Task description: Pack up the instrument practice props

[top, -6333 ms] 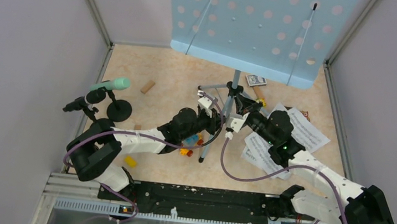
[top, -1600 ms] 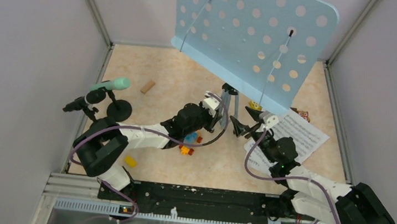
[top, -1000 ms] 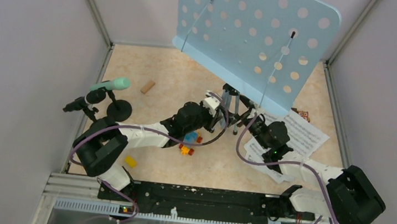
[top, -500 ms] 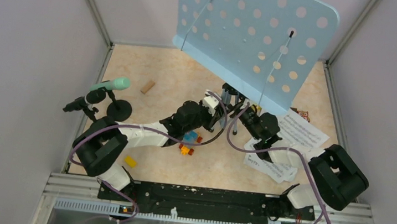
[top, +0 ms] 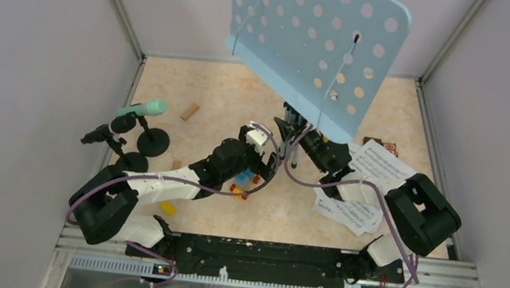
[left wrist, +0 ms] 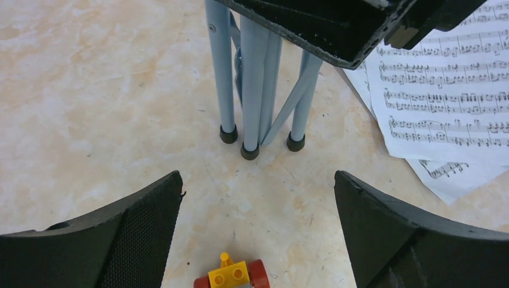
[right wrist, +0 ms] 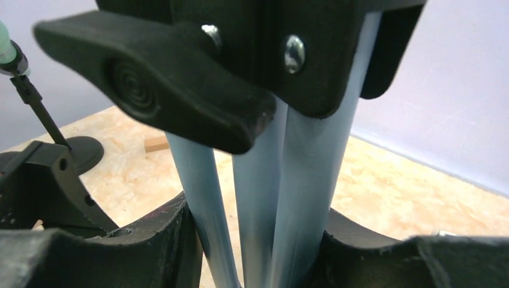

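Note:
The pale-blue perforated music desk (top: 313,43) stands tilted on its silver tripod pole (top: 291,139), legs folded together. My right gripper (top: 296,137) is shut on those legs; in the right wrist view (right wrist: 258,240) both fingers (right wrist: 162,240) press them below the black clamp knob (right wrist: 162,78). My left gripper (top: 266,158) is open and empty, a little short of the tripod's feet (left wrist: 249,150). White sheet-music pages (top: 370,174) lie right of the stand. The mint-green microphone (top: 143,109) and the black microphone (top: 99,133) sit in round-based holders (top: 154,140) at the left.
Colourful toy bricks (top: 245,180) lie under my left wrist, one yellow-and-red brick (left wrist: 231,277) between its fingers. A yellow brick (top: 167,208) and tan blocks (top: 189,111) lie on the table. A small printed box (top: 381,144) sits behind the pages. Walls close three sides.
The tripod legs have folded together. My right gripper moved in and shut on them. My left gripper let go and drew back. The desk swung left.

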You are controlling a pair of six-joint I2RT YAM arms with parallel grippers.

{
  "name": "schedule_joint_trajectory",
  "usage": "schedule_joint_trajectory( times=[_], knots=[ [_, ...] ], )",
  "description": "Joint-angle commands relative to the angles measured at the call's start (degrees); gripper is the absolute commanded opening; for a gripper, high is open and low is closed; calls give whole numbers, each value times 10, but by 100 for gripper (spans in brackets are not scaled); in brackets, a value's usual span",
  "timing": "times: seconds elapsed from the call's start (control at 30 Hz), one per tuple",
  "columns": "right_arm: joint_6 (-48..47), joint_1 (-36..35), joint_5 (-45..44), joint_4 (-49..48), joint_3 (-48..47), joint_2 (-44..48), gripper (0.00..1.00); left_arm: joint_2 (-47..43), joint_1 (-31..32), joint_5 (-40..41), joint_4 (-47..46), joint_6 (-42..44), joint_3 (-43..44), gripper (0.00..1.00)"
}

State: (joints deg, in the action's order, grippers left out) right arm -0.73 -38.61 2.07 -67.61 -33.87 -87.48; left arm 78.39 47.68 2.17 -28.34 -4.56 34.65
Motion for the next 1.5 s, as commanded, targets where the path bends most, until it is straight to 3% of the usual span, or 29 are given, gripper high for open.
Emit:
schedule_joint_trajectory(
  times=[0.0, 0.3, 0.53, 0.77, 1.07, 1.27, 1.47],
  knots=[
    [126, -3, -34, 77, -68, 43, 0, -25, 0, 34, -35, -2, -11, 99],
    [296, -3, 10, 164, -124, 99, 0, 23, 0, 8, -44, -2, 28, 99],
    [323, -2, 98, 200, -191, 95, 0, 56, 0, -12, -57, -36, 27, 97],
    [334, -3, 208, 225, -269, 43, 0, 58, 10, -39, -81, -123, -12, 78],
    [362, -3, 102, 197, -163, 63, 0, 24, 20, 7, -5, -185, -32, 52],
    [341, -3, 75, 236, -109, 62, 0, 32, 35, 5, 72, -234, -12, 19],
    [293, -3, 65, 298, -94, 22, 0, 50, 74, 49, 91, -304, -10, 19]
  ],
)
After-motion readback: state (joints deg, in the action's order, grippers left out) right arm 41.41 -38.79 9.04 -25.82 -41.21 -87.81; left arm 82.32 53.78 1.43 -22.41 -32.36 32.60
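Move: The tripod's folded leg bundle stands upright about 3 cm ahead and 5 cm right of my open left hand, its middle roughly level with that hand. My right hand already grips it just under the hub, with the middle of the legs about 10 cm below. From my left hand, the toy car sits some 3 cm back, 6 cm left and 13 cm down; the sheet music lies some 30 cm right and 1 cm ahead, on the table. Keeping my right hand clamped on the legs below the hub, I tip it nose-down by about 55 degrees and take it some 11 cm down and a little back and left, swinging the feet towards my base. My wide-open left hand hovers, then slips right onto the legs and partly closes around them, going back and down about 6 cm each while tilting downward some 25 degrees. ##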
